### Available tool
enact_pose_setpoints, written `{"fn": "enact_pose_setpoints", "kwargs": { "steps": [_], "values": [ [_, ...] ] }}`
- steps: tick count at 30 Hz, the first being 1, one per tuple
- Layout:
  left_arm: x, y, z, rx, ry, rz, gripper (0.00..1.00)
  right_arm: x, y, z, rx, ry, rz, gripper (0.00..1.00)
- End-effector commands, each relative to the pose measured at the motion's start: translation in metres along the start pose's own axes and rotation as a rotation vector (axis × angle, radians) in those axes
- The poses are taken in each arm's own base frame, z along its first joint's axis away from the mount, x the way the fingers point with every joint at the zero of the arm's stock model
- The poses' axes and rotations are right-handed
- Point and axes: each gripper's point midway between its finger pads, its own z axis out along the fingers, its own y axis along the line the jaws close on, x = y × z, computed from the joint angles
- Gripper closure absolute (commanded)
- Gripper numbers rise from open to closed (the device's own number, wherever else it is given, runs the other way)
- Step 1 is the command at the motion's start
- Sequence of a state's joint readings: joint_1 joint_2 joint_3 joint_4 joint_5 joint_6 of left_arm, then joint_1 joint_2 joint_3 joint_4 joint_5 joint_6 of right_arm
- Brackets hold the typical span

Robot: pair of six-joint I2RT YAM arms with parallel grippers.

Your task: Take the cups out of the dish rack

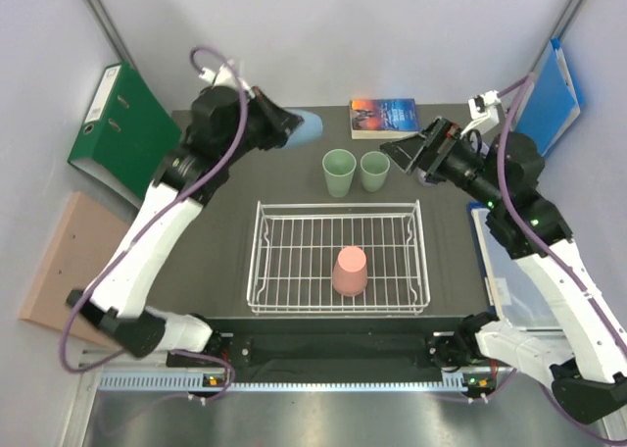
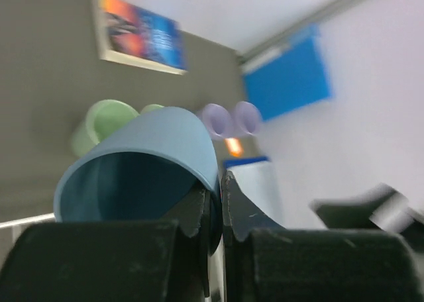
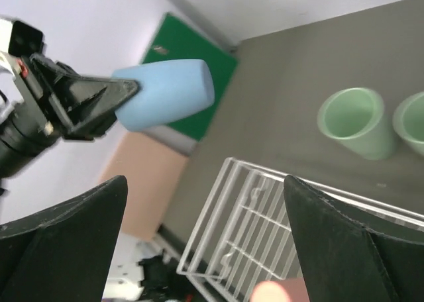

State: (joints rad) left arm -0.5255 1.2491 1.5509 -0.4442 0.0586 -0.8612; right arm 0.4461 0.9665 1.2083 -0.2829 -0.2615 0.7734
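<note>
My left gripper (image 1: 286,128) is shut on the rim of the light blue cup (image 1: 310,126), holding it tilted in the air over the table's back left. In the left wrist view the jaws (image 2: 222,199) pinch the cup's wall (image 2: 149,153). Two light green cups (image 1: 339,171) (image 1: 374,170) stand upright behind the white dish rack (image 1: 338,205). A salmon pink cup (image 1: 350,271) sits upside down in the rack. Two lavender cups (image 2: 215,120) (image 2: 246,116) show in the left wrist view. My right gripper (image 1: 400,155) is open and empty, right of the green cups (image 3: 351,120).
A book (image 1: 384,116) lies at the table's back edge. A green binder (image 1: 122,133) leans at the left, and a blue folder (image 1: 551,94) at the right. A wooden board (image 1: 64,271) lies left of the table. The rack's corner shows between my right fingers (image 3: 228,216).
</note>
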Motion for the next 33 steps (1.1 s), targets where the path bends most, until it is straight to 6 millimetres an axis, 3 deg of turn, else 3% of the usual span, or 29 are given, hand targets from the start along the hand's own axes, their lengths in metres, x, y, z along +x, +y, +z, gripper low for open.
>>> {"fn": "enact_pose_setpoints", "kwargs": {
  "steps": [1, 2, 3, 4, 5, 6, 8, 9, 14, 21, 33],
  "values": [
    [0.005, 0.099, 0.035, -0.501, 0.094, 0.196, 1.00, -0.002, -0.061, -0.032, 0.374, 0.044, -0.149, 0.00],
    [-0.012, 0.092, 0.037, -0.526, 0.065, 0.216, 1.00, -0.008, -0.066, -0.040, 0.424, 0.029, -0.168, 0.00],
    [-0.003, 0.115, 0.056, -0.606, 0.110, 0.248, 1.00, -0.008, -0.073, -0.047, 0.467, 0.026, -0.180, 0.01],
    [0.002, 0.128, 0.053, -0.675, 0.159, 0.294, 1.00, -0.010, -0.083, -0.058, 0.531, 0.018, -0.205, 0.01],
    [-0.015, 0.123, 0.056, -0.695, 0.113, 0.318, 1.00, -0.013, -0.083, -0.068, 0.545, 0.000, -0.215, 0.01],
    [-0.006, 0.142, 0.070, -0.755, 0.150, 0.344, 1.00, -0.015, -0.085, -0.073, 0.564, -0.007, -0.224, 0.01],
    [-0.012, 0.149, 0.077, -0.786, 0.159, 0.378, 1.00, -0.016, -0.091, -0.089, 0.618, -0.010, -0.249, 0.01],
    [-0.006, 0.168, 0.088, -0.826, 0.193, 0.376, 1.00, -0.015, -0.093, -0.093, 0.634, -0.003, -0.253, 0.01],
    [0.006, 0.207, 0.111, -0.851, 0.271, 0.302, 1.00, -0.011, -0.102, -0.113, 0.690, 0.002, -0.271, 0.01],
    [0.033, 0.260, 0.128, -0.901, 0.399, 0.227, 1.00, 0.005, -0.115, -0.113, 0.721, 0.050, -0.254, 0.01],
    [0.064, 0.284, 0.152, -0.861, 0.479, 0.202, 1.00, 0.018, -0.127, -0.098, 0.735, 0.083, -0.216, 0.02]
  ]
}}
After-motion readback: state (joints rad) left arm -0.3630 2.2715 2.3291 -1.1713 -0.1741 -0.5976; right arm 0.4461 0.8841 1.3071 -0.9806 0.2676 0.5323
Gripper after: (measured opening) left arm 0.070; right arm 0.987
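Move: The left gripper holds the blue cup; its free patch of counter lies about 16 cm ahead, 8 cm to the left and 35 cm below. The nearer green cup is some 14 cm ahead, 6 cm right, the other green cup 15 cm ahead, 14 cm right, both 35 cm down; the dish rack's middle is 6 cm back, 7 cm right, 39 cm down. From the empty right gripper the pink cup lies about 6 cm back, 10 cm left, 30 cm down. Bring the left gripper down some 28 cm and forward about 16 cm, easing left, to the free counter left of the green cups; keep the blue cup pinched by its rim and swing the fingers round some 60 degrees to point steeply down. Meanwhile draw the open right gripper off to the right and down, away from the pink cup, tipping its fingers downward. ##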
